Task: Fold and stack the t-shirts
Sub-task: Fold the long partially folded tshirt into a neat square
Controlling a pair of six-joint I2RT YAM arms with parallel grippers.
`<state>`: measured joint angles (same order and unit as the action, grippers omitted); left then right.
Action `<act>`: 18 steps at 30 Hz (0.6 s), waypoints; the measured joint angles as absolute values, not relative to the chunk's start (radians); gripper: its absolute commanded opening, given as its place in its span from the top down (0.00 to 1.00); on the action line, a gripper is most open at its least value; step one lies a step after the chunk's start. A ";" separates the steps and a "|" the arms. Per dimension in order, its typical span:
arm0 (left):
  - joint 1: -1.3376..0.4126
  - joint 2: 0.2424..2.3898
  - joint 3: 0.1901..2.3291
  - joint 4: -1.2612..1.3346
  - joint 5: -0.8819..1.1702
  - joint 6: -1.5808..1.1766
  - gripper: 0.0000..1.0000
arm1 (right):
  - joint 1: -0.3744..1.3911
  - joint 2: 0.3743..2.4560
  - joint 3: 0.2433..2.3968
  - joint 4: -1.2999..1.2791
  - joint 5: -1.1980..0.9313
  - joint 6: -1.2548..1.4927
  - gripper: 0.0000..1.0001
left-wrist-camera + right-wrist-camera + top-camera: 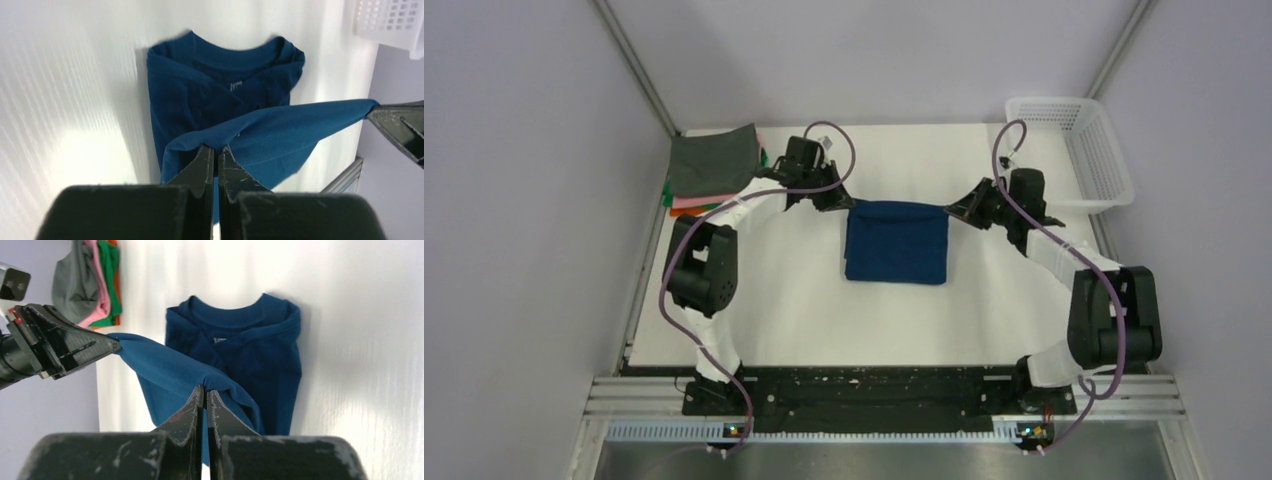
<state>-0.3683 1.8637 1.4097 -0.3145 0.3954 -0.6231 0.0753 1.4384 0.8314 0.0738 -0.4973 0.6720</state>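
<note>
The navy blue t-shirt (896, 242) lies partly folded in the middle of the white table. My left gripper (842, 203) is shut on its far left corner; my right gripper (951, 211) is shut on its far right corner. Both hold the far edge stretched taut and lifted off the table. In the left wrist view my left gripper (216, 148) pinches the blue cloth (280, 125), the collar beyond it. In the right wrist view my right gripper (205, 388) pinches the same edge (165, 365). A stack of folded shirts, grey (714, 160) on top of pink, green and orange, sits at the far left.
A white mesh basket (1084, 150) stands at the far right corner, also showing in the left wrist view (390, 22). Grey walls close in on both sides. The folded stack shows at the top left of the right wrist view (90, 282).
</note>
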 measured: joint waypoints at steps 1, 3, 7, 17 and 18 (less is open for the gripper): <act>-0.367 1.889 1.427 -0.315 0.395 -0.623 1.00 | 0.073 1.464 0.834 0.086 -0.496 0.672 1.00; -0.366 1.941 1.460 -0.313 0.392 -0.623 1.00 | 0.069 1.516 0.839 0.110 -0.495 0.672 1.00; -0.366 2.015 1.501 -0.315 0.353 -0.625 0.95 | 0.066 1.618 0.887 0.120 -0.495 0.648 1.00; -0.353 2.071 1.571 -0.322 0.275 -0.630 0.01 | 0.054 1.811 1.046 0.065 -0.484 0.561 0.01; -0.352 2.070 1.571 -0.322 0.274 -0.630 0.01 | 0.054 1.810 1.048 0.059 -0.484 0.558 0.01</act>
<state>-0.3519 2.0701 1.5711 -0.3222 0.2745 -0.6296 0.0536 1.8103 1.0477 0.0589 -0.4839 0.5575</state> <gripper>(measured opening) 0.985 0.983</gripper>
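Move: In both grippers the shirt's hem is still pinched by its corners, above the lying collar end. The left shoulder corner lies about 6 cm ahead of the left hand, 1 cm right and 6 cm below; the right shoulder corner about 7 cm ahead of the right hand, 1 cm left and 7 cm below. From the left hand the shirt stack stands some 38 cm left and 10 cm ahead; from the right hand the white basket sits roughly 35 cm right and 15 cm ahead. Lowering the pinched hem corners while carrying them forward, both hands bring the edge down towards the collar: about 5 cm down and 5 cm forward for the left, some 7 cm down and 6 cm forward for the right. Near the bottom both grippers spring wide open and let go of the cloth, the left creeping forward another centimetre as it opens. ##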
